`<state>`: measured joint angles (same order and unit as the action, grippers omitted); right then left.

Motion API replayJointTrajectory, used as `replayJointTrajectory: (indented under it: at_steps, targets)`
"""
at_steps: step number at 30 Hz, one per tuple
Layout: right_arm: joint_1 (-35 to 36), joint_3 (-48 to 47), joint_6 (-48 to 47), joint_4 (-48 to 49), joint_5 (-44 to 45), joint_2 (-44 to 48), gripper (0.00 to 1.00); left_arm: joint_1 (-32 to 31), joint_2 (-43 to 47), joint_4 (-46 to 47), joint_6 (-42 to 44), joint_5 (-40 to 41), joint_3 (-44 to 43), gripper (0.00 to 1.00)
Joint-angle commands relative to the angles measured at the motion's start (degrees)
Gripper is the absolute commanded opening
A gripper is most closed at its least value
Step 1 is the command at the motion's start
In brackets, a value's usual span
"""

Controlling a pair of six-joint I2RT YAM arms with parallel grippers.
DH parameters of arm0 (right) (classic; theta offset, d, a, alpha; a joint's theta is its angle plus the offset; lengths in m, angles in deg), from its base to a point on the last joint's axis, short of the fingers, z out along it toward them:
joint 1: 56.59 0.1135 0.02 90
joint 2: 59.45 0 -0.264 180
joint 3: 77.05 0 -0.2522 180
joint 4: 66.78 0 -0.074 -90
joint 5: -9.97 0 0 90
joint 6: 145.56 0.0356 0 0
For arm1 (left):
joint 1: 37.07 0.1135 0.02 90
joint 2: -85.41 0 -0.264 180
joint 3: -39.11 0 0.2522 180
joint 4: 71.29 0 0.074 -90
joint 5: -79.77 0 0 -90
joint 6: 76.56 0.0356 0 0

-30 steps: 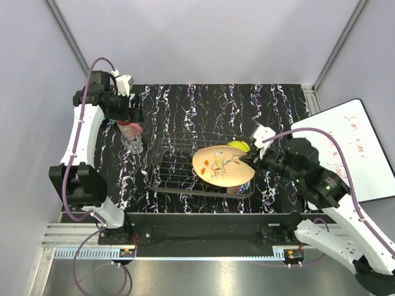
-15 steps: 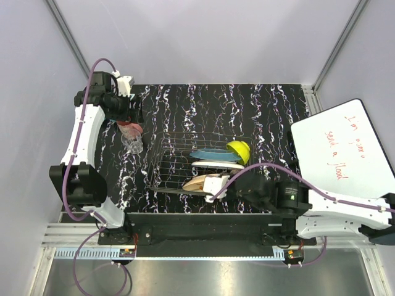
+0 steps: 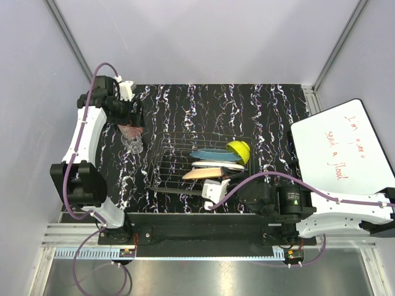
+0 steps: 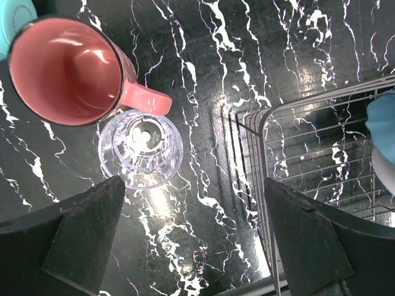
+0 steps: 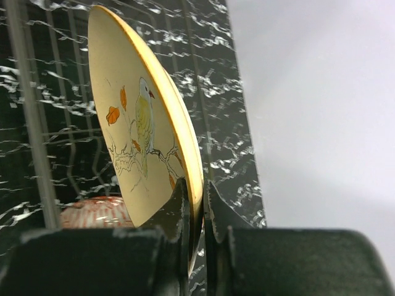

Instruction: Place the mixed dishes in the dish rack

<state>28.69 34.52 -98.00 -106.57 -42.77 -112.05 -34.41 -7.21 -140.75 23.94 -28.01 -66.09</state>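
My right gripper [image 5: 196,203] is shut on the rim of the tan floral plate [image 5: 142,129], which stands on edge with its bird picture facing left. From above, the tan plate [image 3: 202,174] is in the front part of the dish rack [image 3: 166,163], in front of the white plate [image 3: 217,164], the teal plate [image 3: 213,154] and the yellow-green bowl [image 3: 239,150]. The red patterned bowl [image 5: 92,213] shows low behind the tan plate. My left gripper [image 4: 197,246] hangs open over the table, near the pink mug [image 4: 62,71] and the small clear glass [image 4: 141,153], touching neither.
The rack's left wire wall [image 4: 265,166] runs just inside my left gripper's right finger [image 4: 321,240]. A teal object [image 4: 15,18] shows at the corner beyond the mug. A whiteboard [image 3: 342,154] lies at the table's right edge.
The right arm swung round to the near edge and turned the tan plate from face-up above the rack to on edge, low in the rack's front. The left gripper shifted slightly.
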Motion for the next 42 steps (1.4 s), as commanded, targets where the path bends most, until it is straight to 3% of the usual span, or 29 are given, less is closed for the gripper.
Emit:
replayJointTrajectory:
  at_steps: [1, 7, 19, 42]
  targets:
    - [0.6, -1.1, -5.2, 11.9, 9.4, 1.4, 0.00, -0.2, 2.2, 2.3, 0.3, -0.2, 1.3, 0.99]
    - [0.6, 0.7, -2.1, 10.8, 10.0, 1.6, 0.00, -0.1, 2.4, 2.4, 0.7, -0.1, 1.3, 0.99]
    - [3.3, -0.2, 10.4, -2.1, 7.9, 2.6, 0.00, -0.2, 2.8, 3.6, 0.8, -0.1, 3.8, 0.99]
    - [3.5, 9.5, 17.5, -2.0, 3.1, 2.7, 0.00, -0.1, 2.5, 4.6, 0.7, -1.4, 5.7, 0.99]
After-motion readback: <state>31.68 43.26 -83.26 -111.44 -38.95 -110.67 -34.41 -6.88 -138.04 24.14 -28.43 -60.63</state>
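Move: The right hand holds the bird plate on edge above the rack; the near slot for it lies roughly 6 cm left, 1 cm back and 14 cm below. The watermelon plate stands about 6 cm ahead, 3 cm left and 9 cm below, and the red patterned bowl 3 cm right, level, 13 cm below. From the open left hand the clear glass is some 3 cm back, 2 cm left, 7 cm below; the pink mug is 2 cm ahead, 6 cm left, 6 cm below. Right hand lowers the still-pinched plate about 7 cm, slightly rightward, into the near slots; left sinks over the glass. ##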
